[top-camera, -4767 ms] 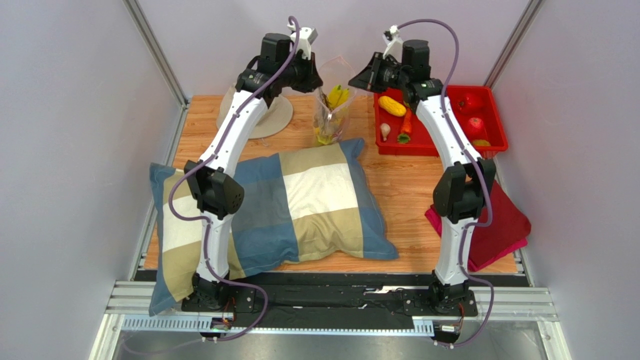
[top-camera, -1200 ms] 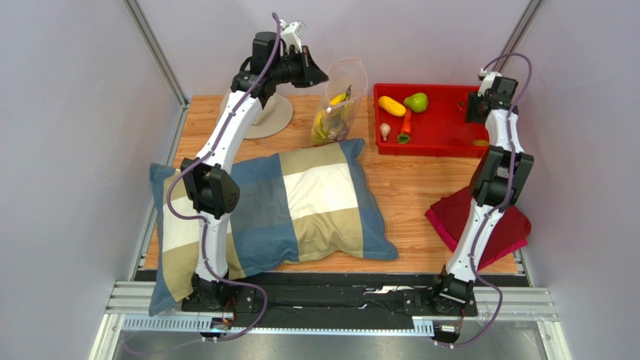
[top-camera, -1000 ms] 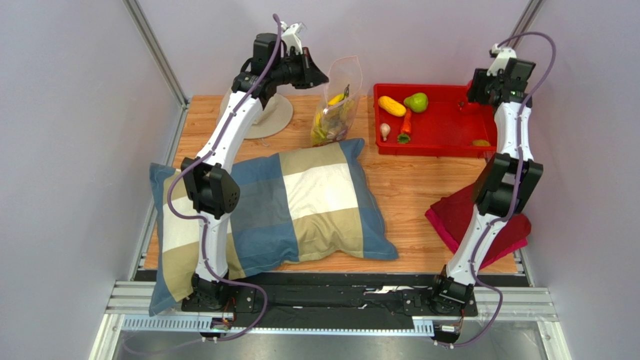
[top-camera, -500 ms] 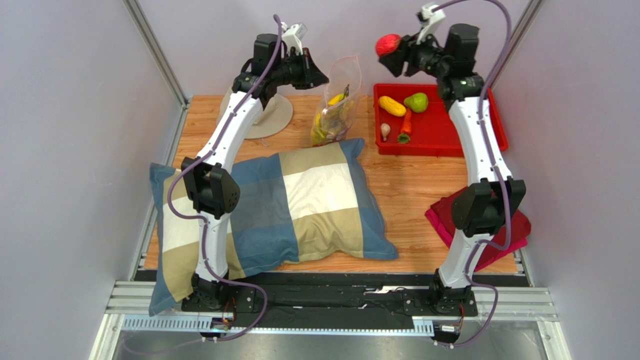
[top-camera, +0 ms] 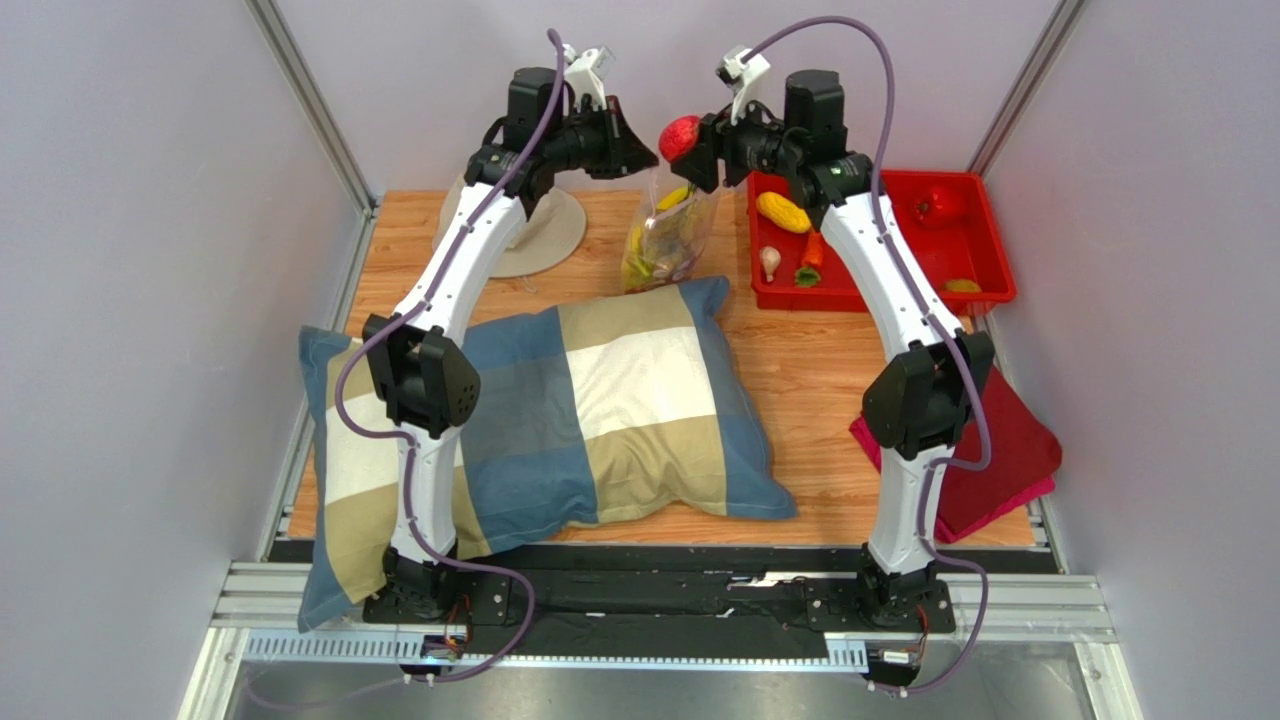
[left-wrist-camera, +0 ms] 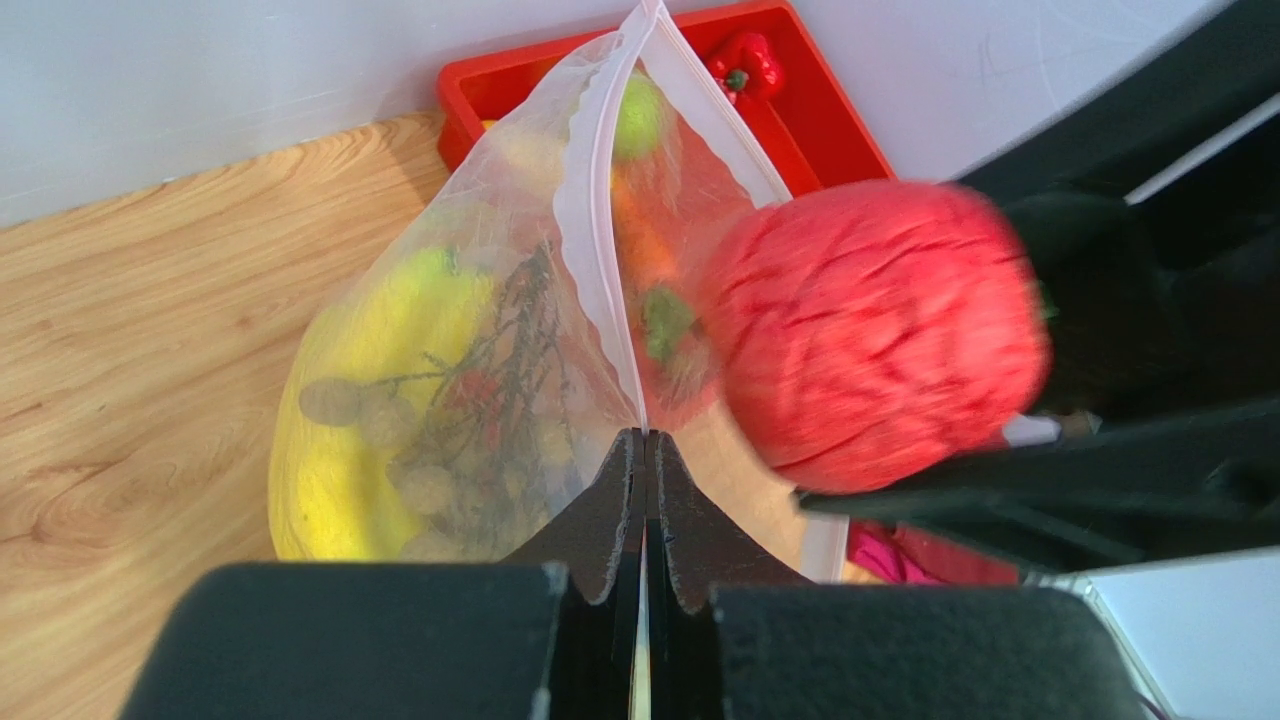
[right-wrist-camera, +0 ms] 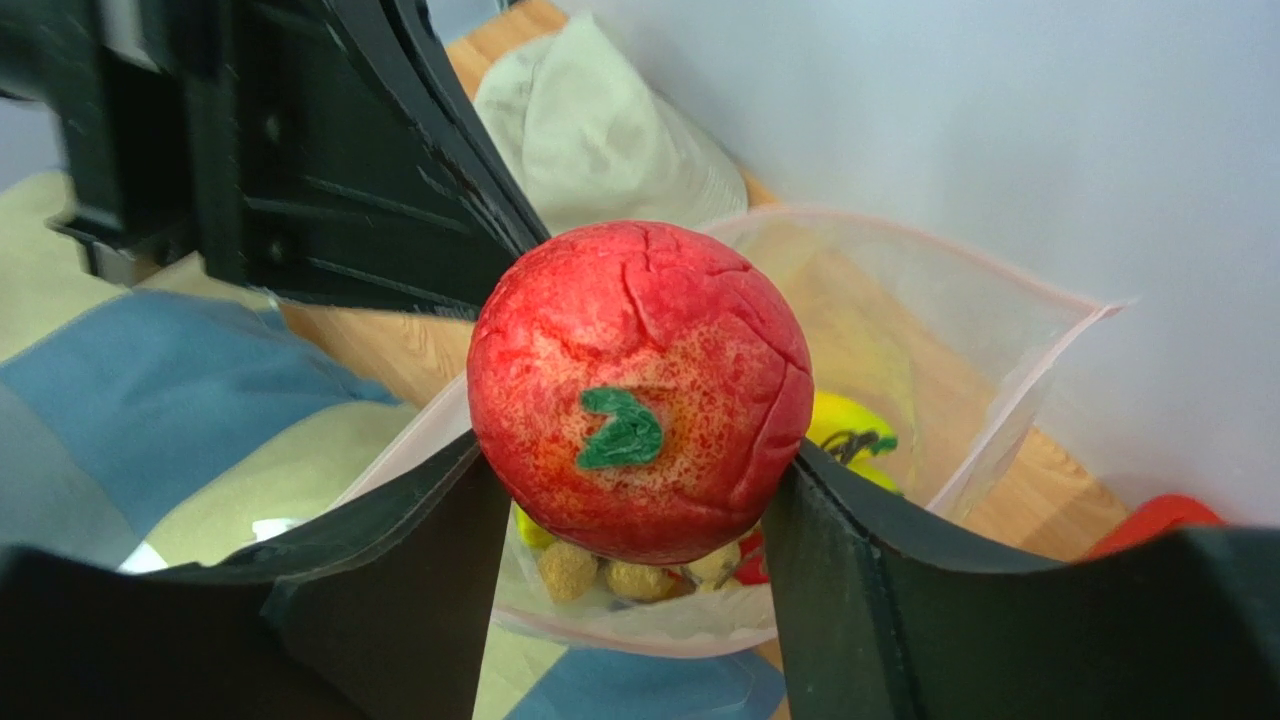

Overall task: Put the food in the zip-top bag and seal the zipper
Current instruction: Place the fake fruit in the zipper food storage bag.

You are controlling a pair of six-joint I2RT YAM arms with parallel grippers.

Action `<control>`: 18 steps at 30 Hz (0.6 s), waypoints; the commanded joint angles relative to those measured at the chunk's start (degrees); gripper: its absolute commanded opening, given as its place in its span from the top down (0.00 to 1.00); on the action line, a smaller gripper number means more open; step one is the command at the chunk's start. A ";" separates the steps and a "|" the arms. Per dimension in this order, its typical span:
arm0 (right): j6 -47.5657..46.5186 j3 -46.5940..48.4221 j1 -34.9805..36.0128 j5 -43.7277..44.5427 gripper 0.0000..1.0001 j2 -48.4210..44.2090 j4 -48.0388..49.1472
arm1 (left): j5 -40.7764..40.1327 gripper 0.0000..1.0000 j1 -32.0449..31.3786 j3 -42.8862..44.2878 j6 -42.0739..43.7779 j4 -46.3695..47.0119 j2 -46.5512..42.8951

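Observation:
The clear zip-top bag (top-camera: 672,225) hangs upright at the table's back, its mouth spread wide. My left gripper (top-camera: 643,153) is shut on the bag's rim, and the left wrist view shows the pale zipper (left-wrist-camera: 594,255) running out from the gripper (left-wrist-camera: 645,438). Yellow bananas (left-wrist-camera: 376,330) and a tan bunch (right-wrist-camera: 631,573) lie inside the bag. My right gripper (top-camera: 694,143) is shut on a red apple (right-wrist-camera: 639,405) and holds it just above the open mouth. A lemon (top-camera: 783,212), a carrot (top-camera: 813,248) and a red pepper (top-camera: 935,203) lie in the red tray (top-camera: 999,248).
A checked pillow (top-camera: 601,405) covers the table's middle and left. A beige hat (top-camera: 556,233) lies behind the left arm. A red cloth (top-camera: 1007,450) hangs over the right edge. Grey walls close in at the back and sides.
The right arm lifted the apple out of the tray and swung left with it to just over the bag's mouth. The left arm and the bag stayed where they were.

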 commanded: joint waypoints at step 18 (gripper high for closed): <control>19.68 6.21 -27.01 6.93 0.07 6.03 5.72 | 0.90 1.00 -0.27 0.96 0.56 3.03 -2.08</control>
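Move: The right hand holds the red tomato just over the open bag mouth, whose middle is about 3 cm below it, 1 cm to its right and level in reach. In the red tray, the yellow squash lies some 14 cm to this hand's right and 6 cm farther out, the garlic 12 cm right and 2 cm back, both about 17 cm lower. For the left hand, pinching the rim, the mouth's middle is about 5 cm right, 1 cm out and 2 cm down. Open the right gripper from its half-open grip to almost full width, dipping it a centimetre or so, to let the tomato go into the bag. Then swing the empty hand about 18 cm right, away from the bag and towards the tray, reaching some 6 cm forward, rising slightly and turning clockwise about 20 degrees. Keep the left gripper shut and still on the rim. ##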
